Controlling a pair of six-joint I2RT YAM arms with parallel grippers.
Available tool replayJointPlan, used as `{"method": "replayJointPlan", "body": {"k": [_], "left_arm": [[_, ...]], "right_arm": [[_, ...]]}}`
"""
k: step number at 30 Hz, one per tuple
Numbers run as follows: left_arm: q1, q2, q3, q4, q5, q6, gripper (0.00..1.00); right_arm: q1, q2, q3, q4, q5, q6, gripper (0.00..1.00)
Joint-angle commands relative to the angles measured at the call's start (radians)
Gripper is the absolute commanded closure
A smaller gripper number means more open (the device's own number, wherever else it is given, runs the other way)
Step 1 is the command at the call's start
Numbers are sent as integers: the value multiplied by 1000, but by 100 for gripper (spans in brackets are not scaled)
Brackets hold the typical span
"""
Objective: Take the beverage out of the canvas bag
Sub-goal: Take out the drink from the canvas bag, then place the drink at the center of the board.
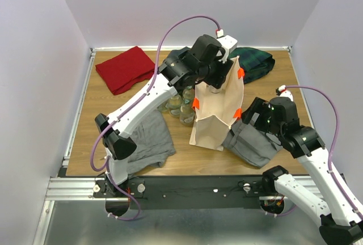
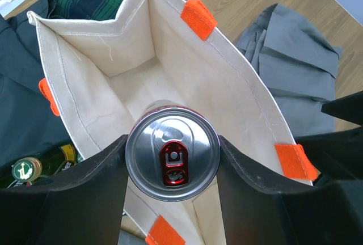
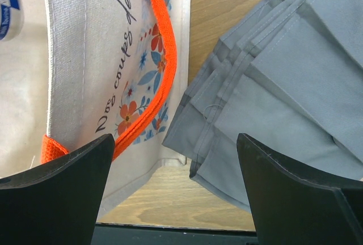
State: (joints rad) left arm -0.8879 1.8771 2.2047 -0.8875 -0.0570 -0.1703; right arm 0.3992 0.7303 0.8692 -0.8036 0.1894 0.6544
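The canvas bag [image 1: 218, 117] stands upright mid-table, beige with orange handles [image 1: 195, 103], its mouth open. In the left wrist view I look down into its pale inside [image 2: 187, 69]. The beverage, a silver can [image 2: 172, 157] with a red pull tab, sits at the bag's mouth, its body reaching down inside. My left gripper [image 2: 172, 168] is shut on the can, one finger on each side, above the bag's opening [image 1: 218, 77]. My right gripper [image 1: 247, 119] hangs open beside the bag's right wall [image 3: 85, 58], holding nothing [image 3: 176, 160].
Green glass bottles [image 1: 180, 106] stand against the bag's left side. Folded grey clothes [image 1: 252, 143] lie right of the bag under my right gripper. Another grey garment [image 1: 150, 140] lies front left, a red cloth [image 1: 125, 68] back left, a dark plaid cloth [image 1: 255, 62] back right.
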Motion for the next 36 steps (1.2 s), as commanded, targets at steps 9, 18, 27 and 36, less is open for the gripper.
{"method": "replayJointPlan", "body": {"k": [9,18,27,36], "left_arm": [[-6,-128,76,1,29,-12,100],[-6,-177,70,2,26,-17,100],[-6,-236,24,28,-3,-20,100],[-6,-291,-2,48,-27,-18,100]], "right_arm": [[4,-6,-6,11,2,-1,3],[3,-11,-10,18,1,-1,3],[3,-9,-15,24,-1,1,3],[4,-8,-15,21,2,2,3]]}}
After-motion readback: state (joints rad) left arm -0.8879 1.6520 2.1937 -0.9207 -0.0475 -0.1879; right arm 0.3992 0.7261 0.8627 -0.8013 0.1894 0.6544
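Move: The left hand already holds the can over the canvas bag, whose middle is about 18 cm below, 5 cm back and 3 cm right. The bottle group, where the can is to go, stands some 15 cm left, level ahead and about 24 cm below; the dark blue cloth lies about 16 cm left, 16 cm farther out. From the right hand the group is some 34 cm left, 9 cm ahead, 11 cm below. Still pinching the can, the left hand rises about 9 cm, drifting left and back above the bag. ##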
